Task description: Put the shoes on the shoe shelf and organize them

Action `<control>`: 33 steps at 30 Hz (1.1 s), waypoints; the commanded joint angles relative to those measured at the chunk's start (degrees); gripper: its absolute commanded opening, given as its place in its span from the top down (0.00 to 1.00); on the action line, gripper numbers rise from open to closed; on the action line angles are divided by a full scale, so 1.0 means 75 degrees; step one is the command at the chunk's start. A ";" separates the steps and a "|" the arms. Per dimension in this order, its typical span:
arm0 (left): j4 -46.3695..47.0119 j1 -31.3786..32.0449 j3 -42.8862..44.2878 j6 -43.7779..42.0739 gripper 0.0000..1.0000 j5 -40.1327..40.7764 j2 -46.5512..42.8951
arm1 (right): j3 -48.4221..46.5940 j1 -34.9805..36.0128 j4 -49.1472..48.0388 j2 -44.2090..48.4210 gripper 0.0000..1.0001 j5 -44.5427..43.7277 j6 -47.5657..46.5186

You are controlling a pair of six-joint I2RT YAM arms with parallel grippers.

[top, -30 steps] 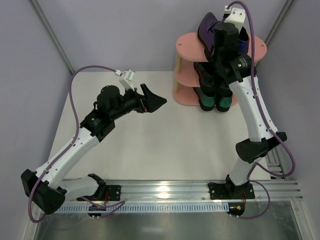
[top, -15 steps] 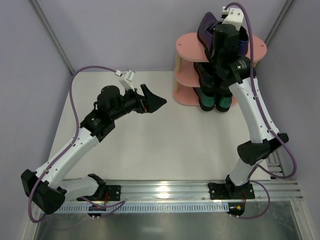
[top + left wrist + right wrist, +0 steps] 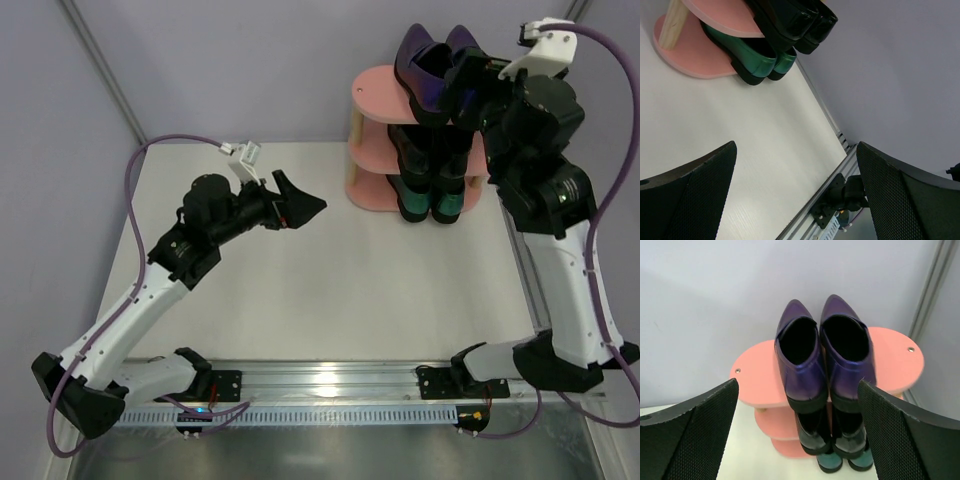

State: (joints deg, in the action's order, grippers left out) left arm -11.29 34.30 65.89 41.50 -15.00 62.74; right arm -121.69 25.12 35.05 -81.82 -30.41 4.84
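Observation:
The pink shoe shelf [image 3: 375, 100] stands at the back right of the table. Its top board [image 3: 757, 382] carries the purple shoes [image 3: 800, 360], side by side with toes to the wall. The black shoes [image 3: 816, 436] fill the middle tier and the green shoes [image 3: 830, 461] the bottom one. My right gripper [image 3: 797, 385] is open just in front of the purple heels, touching nothing. My left gripper [image 3: 305, 200] hovers open and empty over the table's middle, left of the shelf. In the left wrist view the green shoes [image 3: 755, 55] and black shoes [image 3: 795, 25] jut from the shelf [image 3: 685, 55].
The shelf sits close to the back wall and the right wall, with a metal frame post [image 3: 935, 295] beside it. An aluminium rail [image 3: 330, 380] with both arm bases runs along the near edge. The right arm's base [image 3: 845, 195] shows between my left fingers.
My right gripper opened, let go of the purple shoe and drew back to the right, off the top board. The purple pair stays on top. My left arm shifted slightly left.

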 commanded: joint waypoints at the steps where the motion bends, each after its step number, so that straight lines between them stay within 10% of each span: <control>1: -0.0252 -0.0050 0.0379 -0.0130 0.00 0.0125 -0.0267 | 0.1116 0.0037 -0.0488 0.1259 0.00 0.0001 -0.0060; 11: -0.0990 -0.0050 0.0402 -0.0435 0.00 -0.0332 -0.0619 | 0.5088 0.0037 0.0448 0.4015 0.00 0.2880 0.0444; 33: -0.2526 -0.0050 0.0578 -0.0751 0.00 0.0255 -0.1943 | 0.6534 0.0037 0.0027 0.6526 0.00 0.6598 0.1651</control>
State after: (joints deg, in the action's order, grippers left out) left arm -29.17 34.11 67.79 36.99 -13.04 48.84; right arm -72.62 25.12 38.74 -33.47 16.10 15.44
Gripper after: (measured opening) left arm 0.996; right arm 0.996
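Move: The purple pair stands on the shelf's top board in front of the right hand: the right purple shoe about 16 cm ahead, 2 cm to the right and 12 cm below, the left purple shoe level with it and about 7 cm to its left. The black pair is one tier down, roughly 15 cm ahead of this hand and 29 cm below. From the left hand the right purple shoe lies about 26 cm ahead, 30 cm right and 8 cm higher. Already clear of the purple shoes and touching nothing, the right hand, fingers wide open, backs away from the shelf some 21 cm and sinks about 13 cm, dipping slightly right before easing left and swinging about 45 degrees counter-clockwise. The open left hand also retreats from the shelf, about 6 cm back and 5 cm left. ##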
